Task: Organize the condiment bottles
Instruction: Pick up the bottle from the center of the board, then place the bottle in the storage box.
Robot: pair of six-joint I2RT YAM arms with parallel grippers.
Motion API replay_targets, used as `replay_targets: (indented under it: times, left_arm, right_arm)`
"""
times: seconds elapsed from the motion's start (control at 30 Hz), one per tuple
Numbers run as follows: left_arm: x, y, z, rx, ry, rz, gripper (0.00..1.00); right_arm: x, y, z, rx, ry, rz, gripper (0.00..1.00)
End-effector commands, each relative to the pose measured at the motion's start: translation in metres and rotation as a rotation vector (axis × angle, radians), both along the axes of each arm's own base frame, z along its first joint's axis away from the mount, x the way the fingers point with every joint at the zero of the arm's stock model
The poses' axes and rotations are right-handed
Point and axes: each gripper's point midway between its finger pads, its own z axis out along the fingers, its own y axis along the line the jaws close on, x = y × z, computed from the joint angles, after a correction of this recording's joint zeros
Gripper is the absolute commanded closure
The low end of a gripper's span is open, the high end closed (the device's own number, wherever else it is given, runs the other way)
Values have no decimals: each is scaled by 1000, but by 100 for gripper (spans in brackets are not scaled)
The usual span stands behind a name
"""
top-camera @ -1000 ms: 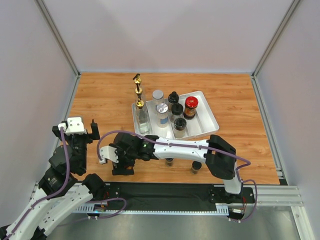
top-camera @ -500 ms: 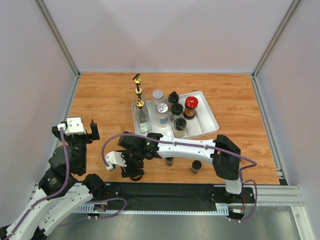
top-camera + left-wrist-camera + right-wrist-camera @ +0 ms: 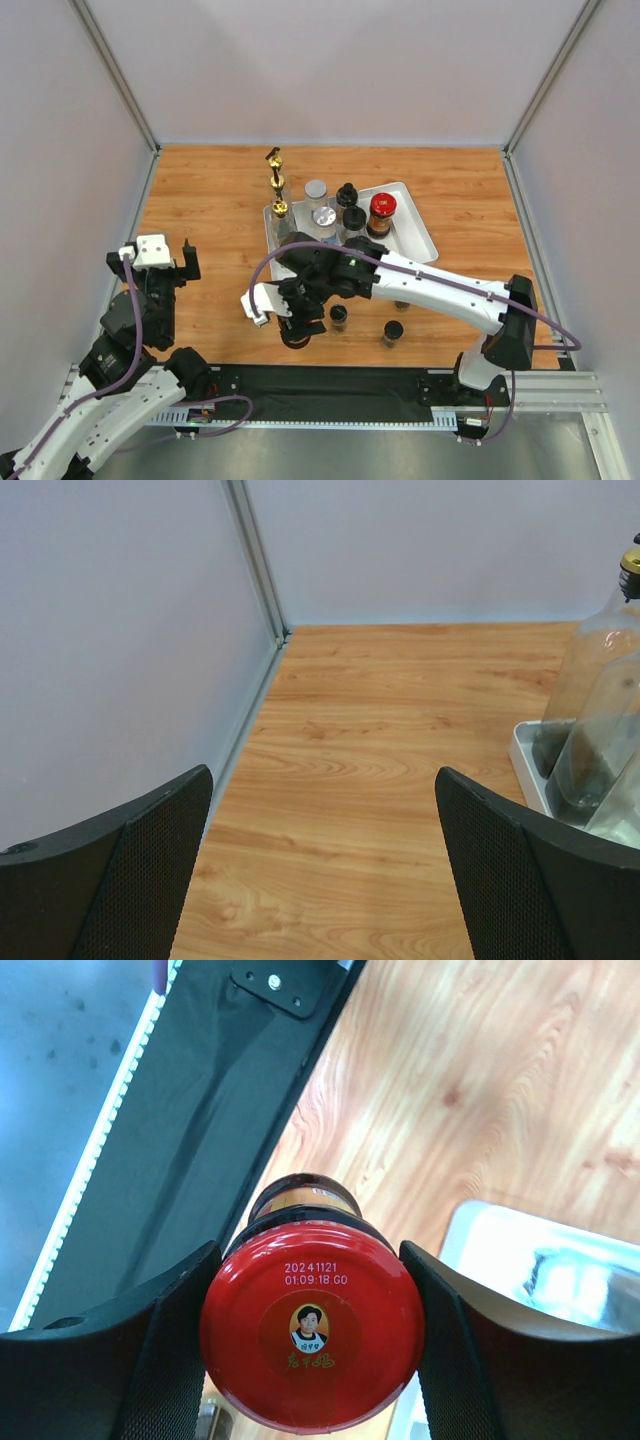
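My right gripper (image 3: 305, 1260) is shut on a red-lidded dark jar (image 3: 312, 1338), gripping its lid from both sides, over the table's near edge. From above, this gripper (image 3: 295, 320) hides most of the jar. The white tray (image 3: 425, 240) holds another red-lidded jar (image 3: 381, 212), gold-spouted clear bottles (image 3: 275, 185), silver-lidded jars (image 3: 323, 217) and black-capped jars (image 3: 347, 196). Three small black-capped jars (image 3: 339, 316) (image 3: 392, 331) stand on the wood near the front, one mostly hidden by the right arm. My left gripper (image 3: 325, 780) is open and holds nothing, off to the left (image 3: 170, 262).
A black mat (image 3: 340, 385) runs along the near edge under the arm bases. Grey walls enclose the table on the left, back and right. In the left wrist view a clear bottle (image 3: 590, 700) stands in the tray's corner (image 3: 525, 765).
The right arm has swung rightward from the left front toward the tray's near side, carrying the red-lidded jar along. The left arm has stayed still.
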Motion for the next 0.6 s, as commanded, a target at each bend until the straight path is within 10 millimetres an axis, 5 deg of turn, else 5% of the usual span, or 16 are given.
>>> replay_targets:
  times: [0.0,0.57]
  left_arm:
    - [3,1,3,18,-4,21,0]
    - [7,-3,-1,40,14,15,0]
  right_arm:
    - [6,-4,47,134,-46,15,100]
    - [99,-76,117,311,-123,-322,100]
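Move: The right hand, already holding the red-lidded bottle in the air, has the tray's free front-right part some 22 cm ahead, 22 cm to its right and 13 cm below. The standing red bottle is about 28 cm ahead and 20 cm right; the nearest black-capped bottle in the tray, 19 cm ahead and 14 cm right. A small spice jar is 5 cm ahead and 9 cm right. From the left hand, that free part is roughly 10 cm ahead, 50 cm right. Carrying the red-lidded bottle up and across towards the tray, the right hand speeds up as it goes about 9 cm forward, 7 cm to its right and 6 cm higher, passing above the small spice jar. The wrist swings roughly 20 degrees, mostly clockwise, while the fingers keep their grip around the bottle. ##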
